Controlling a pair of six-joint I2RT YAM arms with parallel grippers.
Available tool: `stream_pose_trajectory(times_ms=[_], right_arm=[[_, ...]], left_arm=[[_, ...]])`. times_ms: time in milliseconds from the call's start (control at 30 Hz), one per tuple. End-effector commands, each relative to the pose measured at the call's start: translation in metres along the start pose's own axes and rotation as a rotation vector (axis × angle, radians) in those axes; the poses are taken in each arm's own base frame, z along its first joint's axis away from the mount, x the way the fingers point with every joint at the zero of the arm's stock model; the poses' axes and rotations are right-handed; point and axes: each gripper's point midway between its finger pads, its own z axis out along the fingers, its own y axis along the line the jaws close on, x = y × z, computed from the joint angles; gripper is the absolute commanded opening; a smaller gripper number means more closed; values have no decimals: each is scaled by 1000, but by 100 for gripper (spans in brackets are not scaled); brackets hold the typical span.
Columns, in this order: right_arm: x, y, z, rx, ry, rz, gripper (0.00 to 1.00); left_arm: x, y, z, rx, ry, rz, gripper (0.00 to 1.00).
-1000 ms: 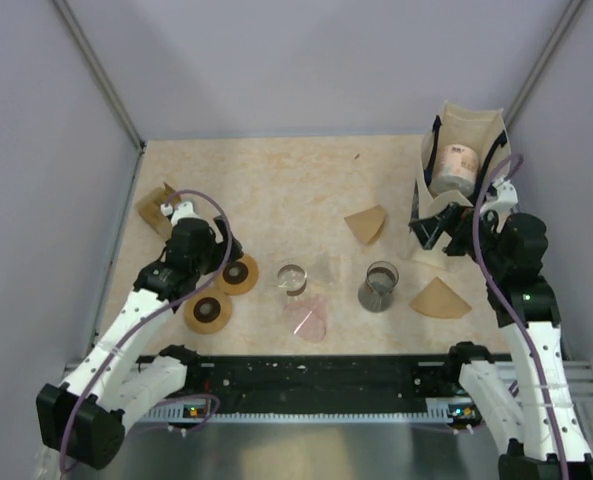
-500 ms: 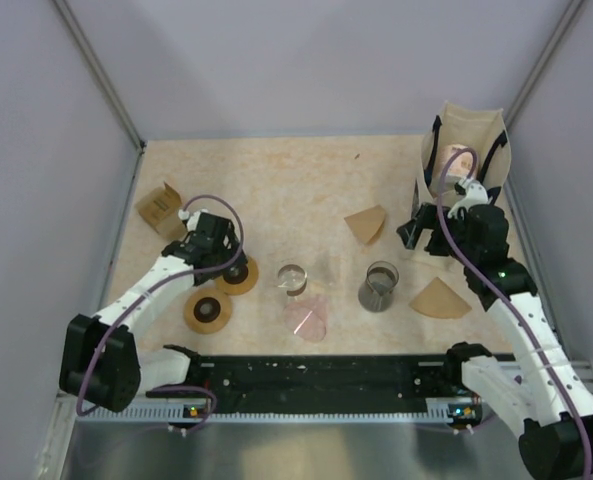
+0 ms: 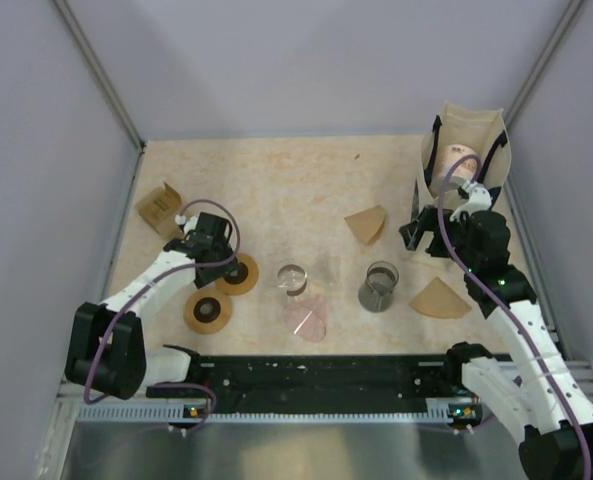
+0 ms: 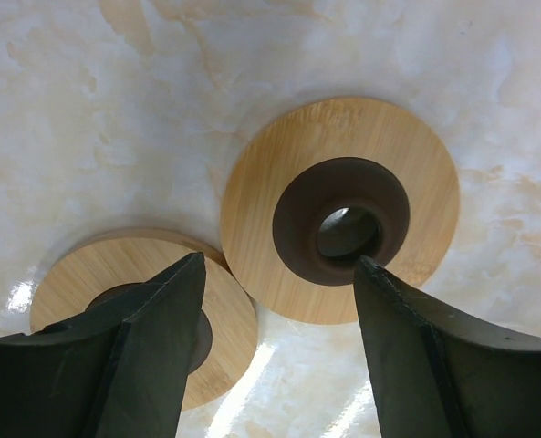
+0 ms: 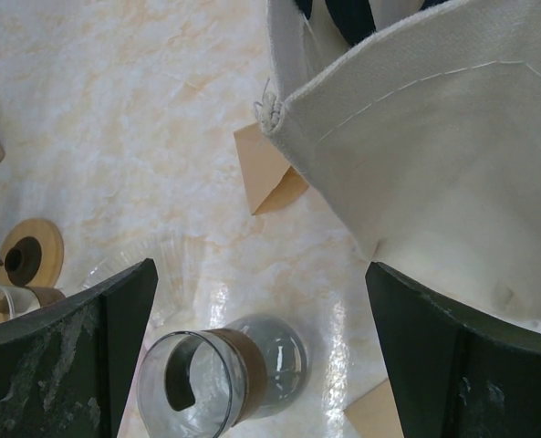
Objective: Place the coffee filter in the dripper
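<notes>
Two tan paper coffee filters lie flat, one point(image 3: 366, 224) mid-table and one point(image 3: 439, 298) at the right, by the glass carafe point(image 3: 379, 286). A pink translucent dripper point(image 3: 306, 318) lies near the front, and a faint clear ribbed one point(image 5: 156, 260) lies beside the carafe point(image 5: 224, 383). My left gripper point(image 3: 228, 266) hovers low over two wooden discs with dark centres point(image 4: 341, 208) point(image 4: 115, 292). It point(image 4: 279, 265) is open, with a wooden disc just below and between its fingers. My right gripper point(image 3: 423, 232) is wide open beside the canvas bag, holding nothing point(image 5: 261, 269).
The cream canvas bag point(image 3: 464, 160) with a can inside stands at the back right, and its wall point(image 5: 434, 155) is close to my right fingers. A small cardboard box point(image 3: 160, 208) sits at the left. A short glass point(image 3: 292, 278) stands beside the wooden discs.
The left arm has dropped and stretched out over the wooden discs, and its jaws have narrowed a little. The right arm has leaned forward and slightly left by the bag.
</notes>
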Motion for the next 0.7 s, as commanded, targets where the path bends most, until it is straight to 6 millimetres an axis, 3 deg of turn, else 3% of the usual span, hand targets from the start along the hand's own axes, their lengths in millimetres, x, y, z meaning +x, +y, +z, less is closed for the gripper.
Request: stream_pose_trajectory(times_ms=[0, 133, 267, 467, 567, 667], right_arm=[[-13, 4, -2, -11, -59, -17, 99], [-12, 4, -2, -13, -55, -17, 99], [-10, 3, -2, -10, -55, -15, 99], [-12, 1, -5, 0, -68, -16, 99], [-10, 1, -5, -1, -67, -15, 99], [-10, 0, -5, 1, -66, -17, 99]], left_arm=[[3, 8, 6, -51, 12, -1, 68], [2, -2, 10, -9, 18, 5, 61], [-4, -5, 11, -13, 12, 17, 61], [3, -9, 20, -15, 56, 37, 58], [6, -14, 22, -13, 100, 54, 52], [5, -21, 27, -10, 128, 56, 39]])
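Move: The brown cone on the upper wooden disc lies about 3 cm to the right of my left hand, some 2 cm ahead and 4 cm below. The second wooden disc sits roughly 6 cm back from that hand and 4 cm to its left. The glass carafe stands about 15 cm to the hand's right, level with it. From my right hand, the cone is some 38 cm to the left, about level fore and aft, and 19 cm lower. I ease my left hand about 3 cm down towards the brown cone, drifting roughly 1 cm right near the end, while the wrist tips my fingers some 5 to 10 degrees steeper. On the way I narrow them from about three-quarters open to just under half, bringing the right fingertip over the cone's mouth; whether it touches can't be seen. ##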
